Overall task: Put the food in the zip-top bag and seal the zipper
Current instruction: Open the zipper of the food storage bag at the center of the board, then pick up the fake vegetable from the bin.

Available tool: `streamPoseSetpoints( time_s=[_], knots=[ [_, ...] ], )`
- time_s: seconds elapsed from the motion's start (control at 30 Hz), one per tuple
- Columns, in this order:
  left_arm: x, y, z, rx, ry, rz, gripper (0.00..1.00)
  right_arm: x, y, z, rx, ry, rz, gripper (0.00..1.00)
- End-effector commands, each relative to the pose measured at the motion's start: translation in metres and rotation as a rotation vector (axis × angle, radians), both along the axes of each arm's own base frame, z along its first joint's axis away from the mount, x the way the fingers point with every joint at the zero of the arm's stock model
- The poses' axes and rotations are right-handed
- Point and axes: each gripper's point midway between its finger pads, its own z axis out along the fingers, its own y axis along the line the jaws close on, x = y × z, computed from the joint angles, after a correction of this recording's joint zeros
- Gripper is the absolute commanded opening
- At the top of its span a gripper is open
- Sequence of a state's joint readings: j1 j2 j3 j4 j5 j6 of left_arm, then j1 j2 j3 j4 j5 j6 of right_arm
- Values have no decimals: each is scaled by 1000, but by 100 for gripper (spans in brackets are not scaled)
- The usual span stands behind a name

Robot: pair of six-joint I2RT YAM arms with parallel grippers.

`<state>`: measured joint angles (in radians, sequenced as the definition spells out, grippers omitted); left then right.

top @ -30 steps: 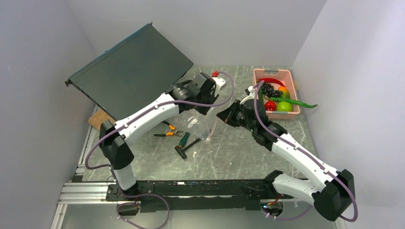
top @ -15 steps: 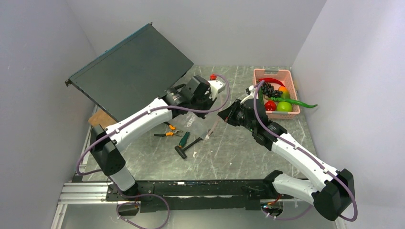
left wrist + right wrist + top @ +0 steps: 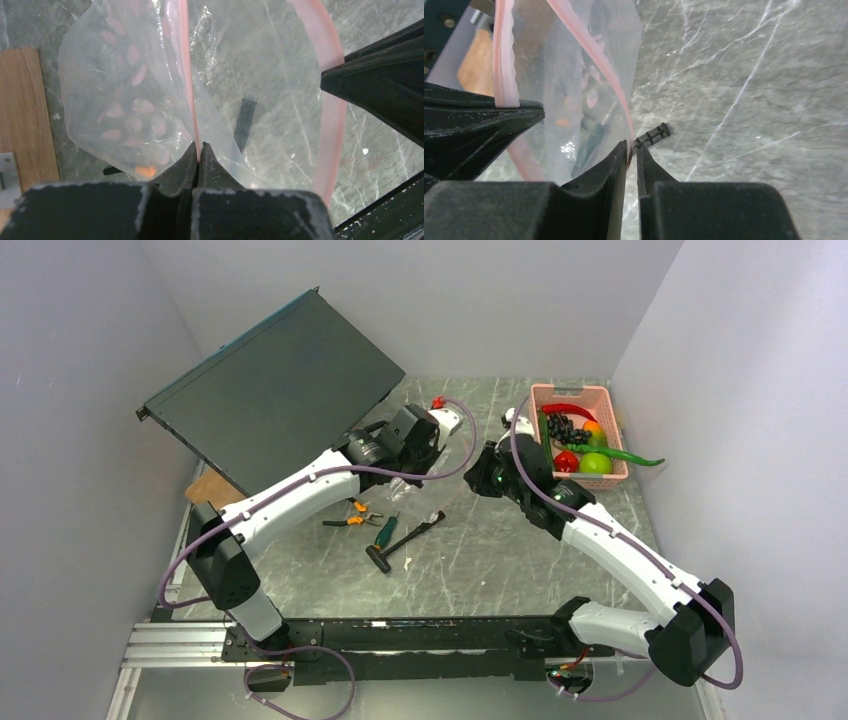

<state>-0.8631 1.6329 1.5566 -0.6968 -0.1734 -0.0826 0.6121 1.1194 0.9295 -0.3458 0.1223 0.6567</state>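
Observation:
The clear zip-top bag [image 3: 426,498] hangs between my two grippers above the table, its mouth spread open. My left gripper [image 3: 199,146] is shut on one side of the pale pink zipper strip [image 3: 183,75]. My right gripper [image 3: 631,146] is opening at the other side of the strip [image 3: 589,42]. In the top view the left gripper [image 3: 424,445] and right gripper [image 3: 482,476] stand close together at mid-table. The food lies in the pink basket [image 3: 570,393]: red chili [image 3: 565,409], grapes [image 3: 564,427], mango [image 3: 594,430], tomato [image 3: 566,461], green apple [image 3: 595,463], cucumber [image 3: 622,453]. No food shows inside the bag.
Orange-handled pliers [image 3: 350,521], a green-handled screwdriver [image 3: 385,532] and a black-handled tool [image 3: 408,539] lie on the marble table under and left of the bag. A dark tilted panel [image 3: 280,390] fills the back left. A wooden board [image 3: 210,490] lies at the left edge.
The left gripper has closed on the strip and the right gripper has begun to open. The left gripper has moved slightly to the left and the right wrist has turned; the bag still hangs above the table.

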Motion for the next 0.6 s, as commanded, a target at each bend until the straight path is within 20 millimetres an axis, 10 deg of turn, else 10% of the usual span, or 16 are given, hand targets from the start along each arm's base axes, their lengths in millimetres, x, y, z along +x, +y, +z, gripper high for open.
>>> streamPoseSetpoints(
  time_s=[0.0,0.2,0.57],
  knots=[
    [4,3,22,-50,-60,34,0,6,-11,28,-98,-80,14,22],
    [4,4,17,-58,-46,46,0,6,-33,60,-162,-160,-32,54],
    [6,2,13,-107,3,48,0,44,-107,93,-132,-292,-396,68]
  ],
)
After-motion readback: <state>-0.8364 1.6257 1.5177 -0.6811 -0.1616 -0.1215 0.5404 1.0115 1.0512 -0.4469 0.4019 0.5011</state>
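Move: The right gripper still pinches the food storage bag's right lip right at its pads; the left lip is some 10 cm to its left, level with it, held in the left pads. The food basket stands about 12 cm ahead of the right hand, 24 cm to its right and 17 cm below. The hammer lies roughly 19 cm below the right hand, 10 cm back and 13 cm to its left. Open the right gripper to about two thirds so that it lets go of the bag's right lip, then lift it clear, some 7 cm up, and swing it about 8 cm to the right, away from the bag and towards the food basket's side, tipping the fingers up and turning them clockwise. Keep the left gripper shut on its lip, sinking just a touch. ##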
